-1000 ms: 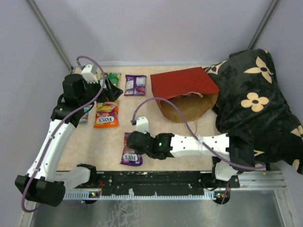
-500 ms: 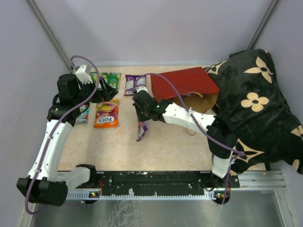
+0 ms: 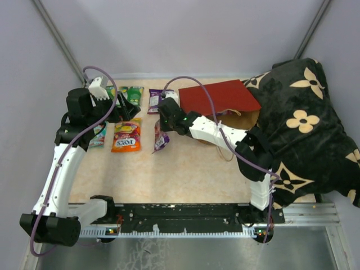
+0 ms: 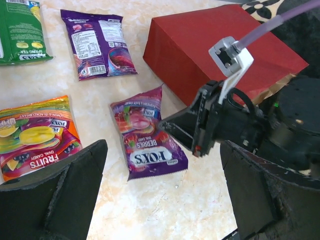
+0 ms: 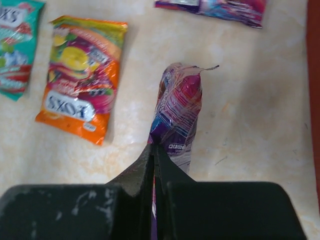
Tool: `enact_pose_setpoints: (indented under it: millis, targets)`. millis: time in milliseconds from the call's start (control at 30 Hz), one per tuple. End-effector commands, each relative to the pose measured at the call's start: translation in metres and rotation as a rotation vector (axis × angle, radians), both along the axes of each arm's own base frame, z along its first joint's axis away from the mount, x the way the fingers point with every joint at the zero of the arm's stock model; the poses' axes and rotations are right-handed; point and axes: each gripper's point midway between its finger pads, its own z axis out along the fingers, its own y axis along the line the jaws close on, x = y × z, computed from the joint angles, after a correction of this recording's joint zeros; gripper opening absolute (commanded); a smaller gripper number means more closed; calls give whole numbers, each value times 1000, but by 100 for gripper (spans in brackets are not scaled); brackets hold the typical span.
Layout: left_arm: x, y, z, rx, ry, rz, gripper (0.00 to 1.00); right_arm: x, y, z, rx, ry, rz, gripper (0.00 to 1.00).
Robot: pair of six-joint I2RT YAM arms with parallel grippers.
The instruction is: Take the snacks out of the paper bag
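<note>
My right gripper [image 3: 163,127] is shut on the edge of a purple Fox's berries snack packet [image 3: 160,140], which hangs slanting down to the table just left of the paper bag [image 3: 219,98]. The right wrist view shows the jaws [image 5: 154,146] pinched together on that purple packet [image 5: 179,107]. The bag lies on its side, red face up, with its brown mouth [image 3: 225,128] toward me. My left gripper [image 3: 125,110] hovers open over the back left; its wide-apart fingers [image 4: 55,195] frame the held purple packet [image 4: 147,137] and the right gripper [image 4: 175,127].
Other snacks lie flat at the back left: an orange packet [image 3: 126,136], a green one [image 3: 134,93], a second purple one [image 3: 158,100] and a teal one [image 3: 98,135]. A black flowered pillow [image 3: 304,124] fills the right side behind the bag.
The right arm has swung from the front of the table to the back left, carrying the purple packet up beside the orange one. The left gripper has drawn slightly back and left.
</note>
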Motion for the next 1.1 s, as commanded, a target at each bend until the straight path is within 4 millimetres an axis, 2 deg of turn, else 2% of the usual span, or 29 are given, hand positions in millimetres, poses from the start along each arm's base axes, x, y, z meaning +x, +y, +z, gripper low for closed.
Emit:
enact_pose_setpoints:
  millis: [0, 100, 167, 367, 567, 600, 633, 700, 767, 833, 967, 1067]
  targets:
    - [-4, -2, 4, -4, -22, -25, 100, 30, -15, -33, 36, 8, -187, 0]
    - [-4, -2, 1, -4, -16, -33, 100, 27, -16, -66, -1, 70, -210, 0]
    - [-3, -2, 0, 0, -15, -36, 100, 26, -18, -77, -12, 88, -227, 0]
    - [-2, -4, -4, 1, -7, -44, 100, 38, -20, -85, -43, 71, -282, 0]
    - [-1, -5, -11, -1, 5, -54, 100, 51, -10, -84, -39, 60, -264, 0]
    - [-1, -5, -12, 0, 7, -55, 100, 52, -9, -81, -35, 56, -254, 5]
    - [-1, -5, -11, 1, 5, -55, 100, 53, -4, -77, -29, 50, -225, 19]
    - [-1, -5, -10, 5, 2, -57, 100, 49, 8, -58, -3, 21, -116, 57]
    - [-1, -3, -10, 15, -3, -51, 100, 43, 13, -30, 54, -21, -60, 82]
    - [0, 2, -8, 26, -13, -25, 100, 38, 9, 10, 109, -76, -48, 92]
    - [-1, 7, 3, 32, -58, 7, 100, 14, -7, 85, 192, -159, 9, 98]
    - [0, 9, 3, 41, -66, 9, 100, -24, -24, 115, 257, -208, 62, 99]
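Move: The right hand holds a purple snack that hangs over its spot. That bare patch is about 13 cm below the hand, some 3 cm back and 2 cm left. From this hand the orange snack is 14 cm left and 2 cm back, and the far purple snack 13 cm ahead and 1 cm right. The paper bag's middle is some 25 cm right and 6 cm ahead. From the left hand the patch is roughly 7 cm right, 2 cm ahead and 27 cm below. Lower the right gripper about 11 cm with the purple snack still pinched, easing slightly forward and right and turning some 15 degrees clockwise, down to the bare table beside the orange snack. Edge a little farther forward while low, open the fingers wide to let go of the snack, then lift the empty gripper straight up about 10 cm, clear of it. ##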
